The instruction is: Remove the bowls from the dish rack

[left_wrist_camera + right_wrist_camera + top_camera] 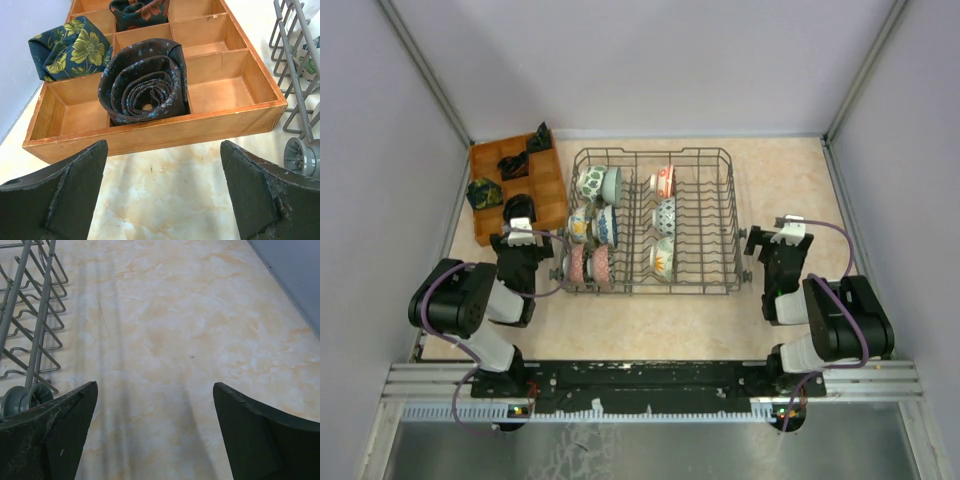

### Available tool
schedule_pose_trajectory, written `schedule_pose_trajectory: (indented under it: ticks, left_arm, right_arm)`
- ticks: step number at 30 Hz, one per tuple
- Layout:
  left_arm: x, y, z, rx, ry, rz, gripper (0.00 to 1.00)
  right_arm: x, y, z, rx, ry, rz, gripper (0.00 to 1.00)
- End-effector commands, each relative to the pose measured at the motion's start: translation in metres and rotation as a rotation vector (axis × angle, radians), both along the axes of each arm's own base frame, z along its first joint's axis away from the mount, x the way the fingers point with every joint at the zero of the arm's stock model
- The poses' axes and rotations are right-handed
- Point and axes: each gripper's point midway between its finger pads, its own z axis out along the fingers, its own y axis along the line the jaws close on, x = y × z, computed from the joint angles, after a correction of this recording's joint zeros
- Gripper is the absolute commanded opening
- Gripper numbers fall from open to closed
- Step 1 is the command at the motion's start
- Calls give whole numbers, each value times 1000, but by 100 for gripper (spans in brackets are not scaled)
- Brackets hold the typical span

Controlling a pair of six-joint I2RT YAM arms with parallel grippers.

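The dark grey wire dish rack (720, 215) stands mid-table in the top view. Several small patterned bowls stand on edge in it: a green one (590, 182), a blue one (605, 226), a pink-speckled one (577, 263) in the left rows, and a red-orange one (665, 181) in the middle row. My left gripper (522, 228) is open and empty, just left of the rack. My right gripper (786, 232) is open and empty, just right of the rack. The rack's edge shows in the left wrist view (295, 75) and in the right wrist view (30, 330).
An orange-brown compartment tray (548, 190) with rolled dark patterned cloths stands at the back left, close ahead of my left gripper; it fills the left wrist view (220, 75), with a rolled cloth (145, 80) in it. Grey walls enclose the table on three sides.
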Motion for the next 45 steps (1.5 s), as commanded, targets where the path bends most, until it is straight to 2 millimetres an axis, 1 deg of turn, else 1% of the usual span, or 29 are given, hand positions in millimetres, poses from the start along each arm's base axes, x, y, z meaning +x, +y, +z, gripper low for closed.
schedule_pose_trajectory:
  ticks: [1,16,18,20,22,23,25,26,27,29,31,33,34,36,37,38,40,41,43,44,45]
  left_arm:
    - [6,-4,17,-27,-59,-12,99]
    - [7,-4,15,-28,-49,-13,100]
    - [6,-3,16,-27,-55,-12,100]
    - [5,-3,16,-27,-57,-11,100]
    - [1,1,22,-32,-83,15,99]
    - [-1,2,24,-39,-89,18,99]
    - [-3,2,29,-34,-100,21,100]
    - [-3,6,31,-37,-100,50,100]
    - [-2,8,33,-41,-96,73,99]
    - [0,13,43,-45,-95,109,99]
    - [0,20,52,-60,-78,160,99]
    - [3,27,62,-92,-57,219,100]
    - [2,29,61,-104,-18,243,99]
    - [5,29,77,-168,-18,266,100]
    - [5,27,84,-209,-21,268,99]
    - [5,22,89,-273,-15,259,99]
    - [7,6,104,-354,4,190,99]
    - [7,-2,113,-384,5,148,99]
    - [3,-12,129,-415,-17,83,99]
    - [0,-16,135,-425,-24,61,99]
    - [-3,-19,141,-428,-34,36,99]
  right_arm:
    - [11,1,26,8,-99,1,99]
    - [11,1,27,7,-100,1,99]
    - [9,-3,30,8,-112,-26,99]
    - [8,-8,41,18,-125,-57,99]
    - [9,-11,56,27,-116,-83,99]
    - [7,-14,59,28,-83,-100,99]
    - [4,-21,81,47,-120,-149,99]
    - [1,-25,92,66,-141,-175,99]
    - [-1,-27,99,77,-147,-195,99]
    - [-1,-27,116,102,-139,-206,99]
    - [4,-19,130,127,-104,-167,99]
    - [12,0,142,143,-41,-62,99]
    - [15,8,146,165,-4,-27,99]
    - [21,23,164,248,3,25,99]
    - [22,36,175,287,-10,87,99]
    - [19,56,188,326,-28,196,99]
    - [8,84,208,389,-77,356,99]
    - [2,95,218,424,-107,417,99]
    - [-7,110,230,486,-127,497,99]
    - [-8,115,231,507,-113,516,99]
    - [-10,120,227,515,-82,527,99]
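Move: The middle bowl of the rack's right column lies about 30 cm left and 5 cm ahead of the right hand, roughly level; the orange bowl stands some 8 cm beyond it, the yellow-flowered bowl 11 cm nearer. From the left hand, the blue-and-white bowl is about 21 cm right and 2 cm ahead, with the green bowls 11 cm farther out and the pink bowls 10 cm nearer. Both empty hands rise, the left about 15 cm, the right some 20 cm, finally swinging left, facing the rack. ##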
